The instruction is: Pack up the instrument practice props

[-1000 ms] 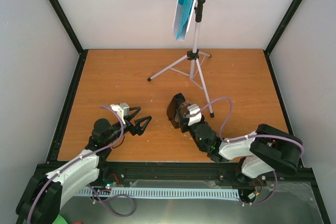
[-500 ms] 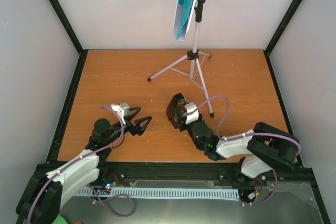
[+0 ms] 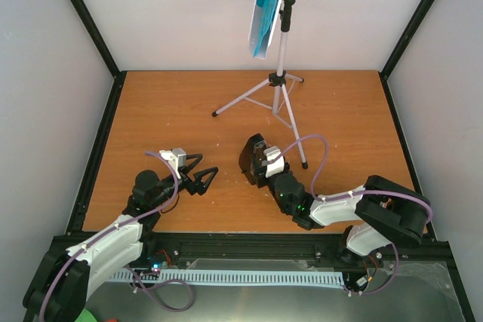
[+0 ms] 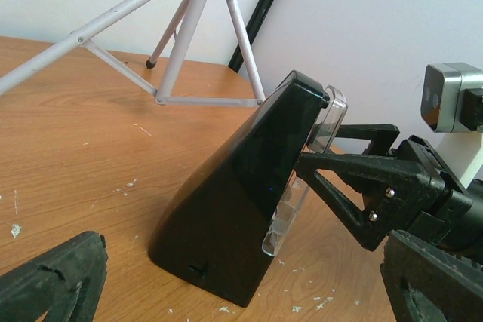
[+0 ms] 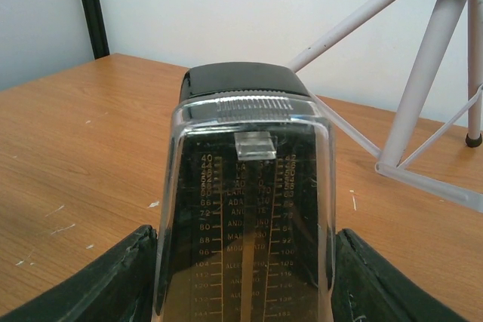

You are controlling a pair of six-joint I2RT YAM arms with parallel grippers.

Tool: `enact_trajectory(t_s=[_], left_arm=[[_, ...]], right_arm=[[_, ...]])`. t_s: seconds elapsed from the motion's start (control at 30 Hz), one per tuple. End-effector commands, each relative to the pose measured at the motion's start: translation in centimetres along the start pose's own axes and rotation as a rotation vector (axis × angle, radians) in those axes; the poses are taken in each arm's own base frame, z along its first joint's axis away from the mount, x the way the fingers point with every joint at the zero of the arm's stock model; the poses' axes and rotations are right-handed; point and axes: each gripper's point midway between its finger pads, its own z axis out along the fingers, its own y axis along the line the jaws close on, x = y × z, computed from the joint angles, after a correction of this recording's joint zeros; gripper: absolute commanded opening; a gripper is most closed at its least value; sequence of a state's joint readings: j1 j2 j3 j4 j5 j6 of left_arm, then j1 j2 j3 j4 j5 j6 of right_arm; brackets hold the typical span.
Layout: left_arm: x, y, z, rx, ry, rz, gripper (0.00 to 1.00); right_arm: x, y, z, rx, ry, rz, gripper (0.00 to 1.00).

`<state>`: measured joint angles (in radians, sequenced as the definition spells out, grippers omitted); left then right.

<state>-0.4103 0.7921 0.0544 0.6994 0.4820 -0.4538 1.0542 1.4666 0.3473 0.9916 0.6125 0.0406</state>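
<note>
The small black pyramid metronome (image 3: 252, 156) with a clear front cover stands on the wooden table at centre. My right gripper (image 3: 260, 162) is shut on it, and its pads (image 5: 113, 284) press both sides of the metronome (image 5: 245, 201). My left gripper (image 3: 201, 172) is open to the left of the metronome (image 4: 234, 209), empty and apart from it. The grey tripod music stand (image 3: 280, 92) stands at the back. Cyan sheet-music pages (image 3: 266, 5) rest on its tray.
One stand leg (image 3: 296, 137) ends just right of the metronome, close to the right wrist. Stand legs also show in the wrist views (image 4: 189, 28) (image 5: 423, 88). Black frame posts (image 3: 90, 28) and white walls close in the table.
The right arm's wrist has shifted slightly left and forward, with the metronome still gripped. The left arm has not moved.
</note>
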Motion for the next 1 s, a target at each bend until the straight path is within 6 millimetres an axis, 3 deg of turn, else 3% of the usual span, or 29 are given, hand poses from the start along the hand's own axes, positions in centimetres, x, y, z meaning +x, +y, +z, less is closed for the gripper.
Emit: enact_trajectory(t_s=[0.0, 0.2, 0.37, 0.43, 0.83, 0.97], left_arm=[[-1.0, -0.4, 0.2, 0.019, -0.022, 0.037, 0.99], [-1.0, -0.5, 0.2, 0.021, -0.022, 0.037, 1.0], [-1.0, -0.5, 0.1, 0.021, -0.024, 0.039, 0.99], [-1.0, -0.5, 0.2, 0.023, -0.022, 0.038, 0.99], [-1.0, 0.0, 0.2, -0.006, -0.019, 0.04, 0.99], [-1.9, 1.9, 0.3, -0.125, -0.036, -0.116, 0.99]], right_arm=[[4.1, 0.4, -0.2, -0.03, 0.137, -0.089, 0.51], [4.0, 0.3, -0.1, -0.025, 0.133, -0.093, 0.59], [3.2, 0.2, -0.3, -0.026, 0.112, -0.09, 0.88], [2.8, 0.2, -0.5, -0.029, 0.101, -0.094, 0.93], [1.9, -2.4, -3.7, -0.016, 0.077, -0.056, 0.99], [0.7, -4.6, -4.8, -0.02, 0.067, 0.043, 1.0]])
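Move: The right hand still has the clear cover between its fingers, the cover's middle about 3 cm below the hand point and 1 cm ahead. The metronome it sits against has its middle roughly 5 cm ahead, 2 cm left and 4 cm lower. The foot of the stand's near leg is some 8 cm ahead and 12 cm right, down on the table, about 14 cm below. From the left hand the metronome lies around 8 cm ahead, 14 cm right and 4 cm below. Down first, by nearly 3 cm and with a slight nose-down tip, the right hand spreads its half-open fingers to full width and lets go of the clear cover's sides. It then backs off from the metronome's front, about 4 cm to the right and 2 cm back, rising again almost to its starting height. ##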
